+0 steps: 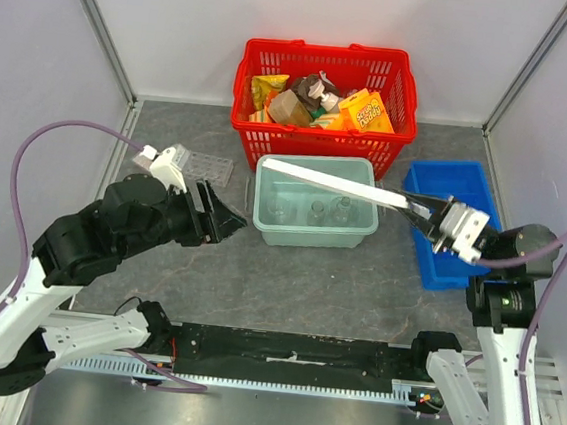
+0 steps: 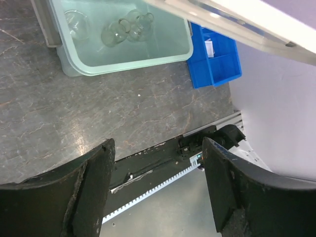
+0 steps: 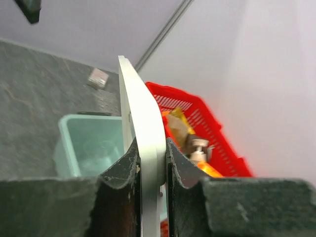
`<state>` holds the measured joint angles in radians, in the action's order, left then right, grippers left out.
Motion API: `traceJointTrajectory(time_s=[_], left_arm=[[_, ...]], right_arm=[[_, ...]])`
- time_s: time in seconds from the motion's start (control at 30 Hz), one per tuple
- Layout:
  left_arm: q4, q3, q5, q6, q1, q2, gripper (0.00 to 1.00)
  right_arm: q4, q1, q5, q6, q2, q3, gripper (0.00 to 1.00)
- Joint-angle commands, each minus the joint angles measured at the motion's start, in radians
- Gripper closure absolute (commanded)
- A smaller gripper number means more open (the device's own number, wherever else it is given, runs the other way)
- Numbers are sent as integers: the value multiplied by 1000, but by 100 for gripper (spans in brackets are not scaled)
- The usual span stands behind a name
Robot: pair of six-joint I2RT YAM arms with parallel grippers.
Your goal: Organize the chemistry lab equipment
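A pale green bin (image 1: 263, 221) in the middle of the table holds three clear glass flasks (image 1: 314, 212); the left wrist view shows them too (image 2: 117, 32). My right gripper (image 1: 426, 214) is shut on the edge of a flat white lid (image 1: 327, 182), held tilted over the bin. The right wrist view shows the lid (image 3: 143, 123) pinched between both fingers of that gripper (image 3: 152, 163). My left gripper (image 1: 221, 217) stands open and empty just left of the bin, above the table (image 2: 155, 187). A clear multi-well plate (image 1: 207, 168) lies behind it.
A red mesh basket (image 1: 271, 131) with snack packs (image 1: 366, 110) stands at the back. A blue compartment tray (image 1: 448, 178) lies under the right arm, with a small white item (image 2: 210, 48) in it. The frame rail (image 1: 289, 359) runs along the near edge.
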<state>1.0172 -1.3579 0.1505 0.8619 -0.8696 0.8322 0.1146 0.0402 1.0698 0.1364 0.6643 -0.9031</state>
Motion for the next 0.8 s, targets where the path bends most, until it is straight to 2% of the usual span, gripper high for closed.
traceJointTrajectory(time_s=[0.0, 0.1, 0.27, 0.33, 0.53, 0.63, 0.77], left_arm=[[-34, -81, -45, -21, 9, 16, 22], [-67, -116, -110, 12, 9, 38, 22], [-267, -60, -250, 124, 14, 41, 21], [-317, -26, -264, 169, 12, 47, 21], [-554, 144, -292, 308, 12, 41, 20], [-624, 195, -285, 341, 11, 67, 20], [-804, 267, -285, 358, 12, 79, 19]], right_arm=[[-139, 10, 76, 489, -81, -43, 100], [-87, 12, 53, 542, -170, 25, 100], [23, 15, 45, 566, -281, 128, 100], [74, 15, 35, 563, -308, 164, 100], [49, 23, 58, 600, -330, 161, 100], [74, 29, 91, 595, -313, 161, 100], [73, 35, 93, 606, -307, 158, 100]])
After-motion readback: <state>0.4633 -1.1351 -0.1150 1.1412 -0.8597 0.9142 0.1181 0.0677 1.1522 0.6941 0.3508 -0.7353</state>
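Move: The white lid is on edge in my right hand, its middle about 12 cm left and 3 cm ahead of that hand, nearly level. From my empty left hand, its middle is roughly 8 cm ahead, 17 cm right and 9 cm up. The bin sits about 18 cm ahead, 15 cm right and 29 cm below my left hand; the blue tray lies 11 cm ahead, 18 cm right and 39 cm below my right. Keeping my pinch on the lid's right end, I draw my right hand back some 6 cm at about constant height and roll it nearly 40 degrees, so the lid swings from on edge towards flat. My open left hand goes about 10 cm right towards the lid's free end, rising 6 cm on the way and then sinking 4, while its fingers tip up to point more to the right; it comes close under the edge, still wide open. ##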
